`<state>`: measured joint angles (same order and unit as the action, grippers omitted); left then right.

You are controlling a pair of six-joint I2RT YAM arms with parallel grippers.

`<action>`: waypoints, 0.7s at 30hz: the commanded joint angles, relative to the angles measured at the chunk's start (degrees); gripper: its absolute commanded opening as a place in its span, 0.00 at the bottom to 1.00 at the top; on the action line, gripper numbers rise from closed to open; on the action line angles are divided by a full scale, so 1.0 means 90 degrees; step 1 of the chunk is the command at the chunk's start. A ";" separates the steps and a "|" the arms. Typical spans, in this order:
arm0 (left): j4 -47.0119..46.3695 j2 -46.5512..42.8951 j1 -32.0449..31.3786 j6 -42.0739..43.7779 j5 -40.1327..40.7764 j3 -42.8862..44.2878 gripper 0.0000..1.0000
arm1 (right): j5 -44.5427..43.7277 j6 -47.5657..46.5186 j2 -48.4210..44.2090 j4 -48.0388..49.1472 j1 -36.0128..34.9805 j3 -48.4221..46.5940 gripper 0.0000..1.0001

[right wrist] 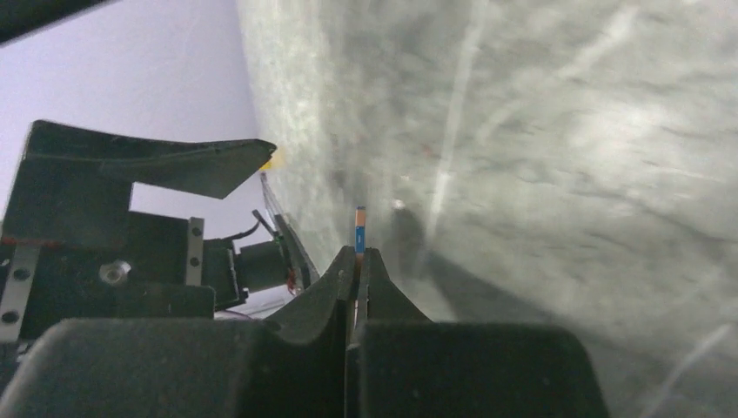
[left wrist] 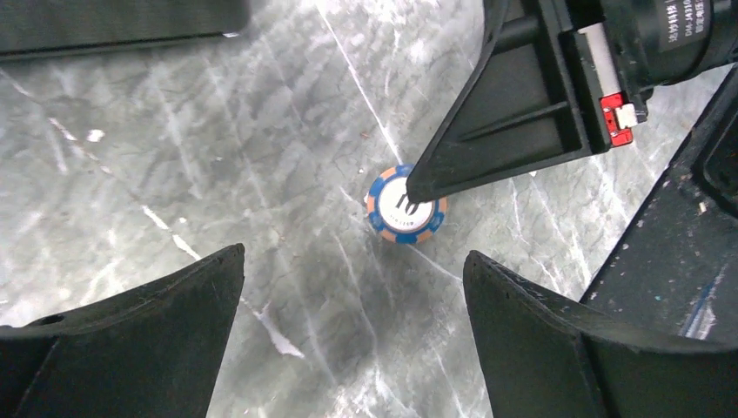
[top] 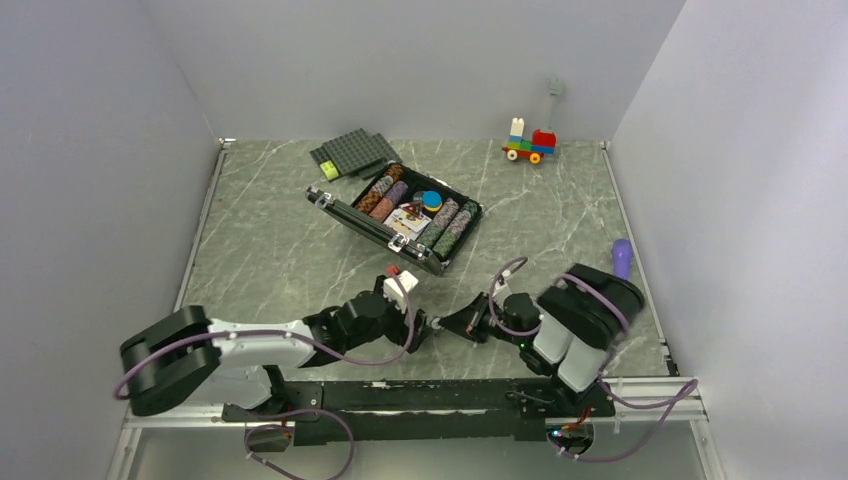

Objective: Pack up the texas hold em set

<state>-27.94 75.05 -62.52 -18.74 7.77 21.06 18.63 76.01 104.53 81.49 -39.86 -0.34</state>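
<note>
The black briefcase (top: 343,213) with silver trim lies open at the table's middle back. It holds rows of poker chips (top: 385,192), cards (top: 405,217) and a blue disc (top: 432,199). My right gripper (right wrist: 358,254) is shut on a blue and orange poker chip (right wrist: 359,228), held on edge at its fingertips. In the left wrist view that chip (left wrist: 393,228) shows flat-faced just above the marble, with the right gripper (left wrist: 413,190) over it. My left gripper (left wrist: 352,261) stands open right beside the chip, with nothing between its fingers. The two grippers meet near the table's front (top: 430,325).
Dark grey studded baseplates (top: 355,152) with a yellow-green brick (top: 329,169) lie behind the case. A colourful brick toy car (top: 530,145) stands at the back right. A purple object (top: 622,257) lies by the right wall.
</note>
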 commanded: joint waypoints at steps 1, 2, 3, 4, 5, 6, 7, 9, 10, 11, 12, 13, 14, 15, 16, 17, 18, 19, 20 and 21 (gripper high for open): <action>0.1381 -0.1025 0.0360 -0.0086 -0.0288 0.0226 0.99 | -0.0585 -0.0722 -0.1783 -0.1828 -0.0010 0.0378 0.00; 0.1772 -0.1245 0.0474 -0.0103 -0.0408 0.0296 0.99 | -0.0674 -0.0866 -0.2333 -0.2486 0.0006 0.0338 0.00; 0.2185 -0.1495 0.0608 -0.0118 -0.0516 0.0404 0.99 | -0.0784 -0.1051 -0.2914 -0.3274 0.0027 0.0234 0.00; 0.2563 -0.1731 0.0761 -0.0141 -0.0625 0.0485 0.99 | -0.0946 -0.1270 -0.3578 -0.4124 0.0042 0.0118 0.00; 0.3109 -0.1956 0.0936 -0.0160 -0.0752 0.0574 0.99 | -0.1164 -0.1602 -0.4210 -0.5133 0.0052 -0.0154 0.00; 0.3524 -0.2202 0.1141 -0.0162 -0.0852 0.0654 0.99 | -0.1470 -0.1868 -0.4895 -0.6052 0.0079 -0.0363 0.00; 0.3847 -0.2405 0.1365 -0.0150 -0.1039 0.0716 0.99 | -0.1782 -0.2124 -0.5539 -0.6967 0.0150 -0.0631 0.00; 0.4530 -0.2804 0.1880 -0.0098 -0.1317 0.0874 0.99 | -0.2264 -0.2619 -0.6603 -0.8376 0.0470 -0.0994 0.00; 0.4815 -0.2969 0.2074 -0.0105 -0.1349 0.0971 0.99 | -0.2366 -0.2913 -0.6993 -0.8897 0.0702 -0.1156 0.00; 0.4967 -0.3124 0.2197 -0.0206 -0.1289 0.1033 0.99 | -0.2409 -0.3251 -0.7321 -0.9340 0.0978 -0.1379 0.00; 0.5014 -0.3224 0.2308 -0.0225 -0.1472 0.1105 0.99 | -0.2396 -0.3560 -0.7397 -0.9626 0.1224 -0.1608 0.00; 0.5133 -0.3271 0.2434 -0.0242 -0.1652 0.1245 0.99 | -0.2402 -0.3914 -0.7352 -0.9864 0.1460 -0.1860 0.00; 0.5299 -0.3253 0.2575 -0.0220 -0.1787 0.1432 0.99 | -0.2383 -0.4202 -0.7180 -0.9948 0.1644 -0.2150 0.00; 0.5536 -0.3223 0.2716 -0.0158 -0.1877 0.1681 0.99 | -0.2349 -0.4515 -0.6961 -0.9926 0.1779 -0.2405 0.00; 0.5794 -0.3185 0.2863 0.0008 -0.1946 0.1925 1.00 | -0.2298 -0.4811 -0.6693 -0.9856 0.1896 -0.2692 0.00; 0.6033 -0.3153 0.2998 0.0164 -0.2000 0.2158 0.99 | -0.2249 -0.5082 -0.6381 -0.9736 0.1979 -0.2932 0.00; 0.6289 -0.3126 0.3140 0.0317 -0.2043 0.2391 0.99 | -0.2146 -0.5397 -0.6054 -0.9522 0.2070 -0.3181 0.00; 0.6530 -0.3102 0.3312 0.0491 -0.2064 0.2584 0.99 | -0.2101 -0.5703 -0.5683 -0.9315 0.2156 -0.3406 0.00; 0.6730 -0.3090 0.3480 0.0665 -0.2090 0.2758 0.99 | -0.1925 -0.5991 -0.5325 -0.9130 0.2228 -0.3622 0.00; 0.6886 -0.3090 0.3675 0.0860 -0.2088 0.2871 0.99 | -0.1803 -0.6285 -0.4975 -0.8842 0.2306 -0.3840 0.00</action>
<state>24.75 47.31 -34.33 -17.39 -7.88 40.42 -0.38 34.54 50.19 -0.38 -21.30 -27.88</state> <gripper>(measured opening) 0.994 0.022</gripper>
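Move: The right hand already pinches one poker chip. The outer chip row in the open case, its likely place, lies about 22 cm ahead, 6 cm right and a little below. The inner chip row is some 23 cm ahead and 2 cm right, the playing cards 24 cm ahead and 6 cm left, the case lid roughly 20 cm ahead and 14 cm left. From the empty left hand the outer row is about 21 cm ahead, 10 cm right. Upward first, then up, forward and to the right, each by about 12 cm, the right hand speeds the pinched chip away from the left hand and out past the case's right side, its fingers swinging round from leftward to point more forward and further down. The left hand, still wide open and empty, backs off left and up by a similar amount, drifting slightly forward. ##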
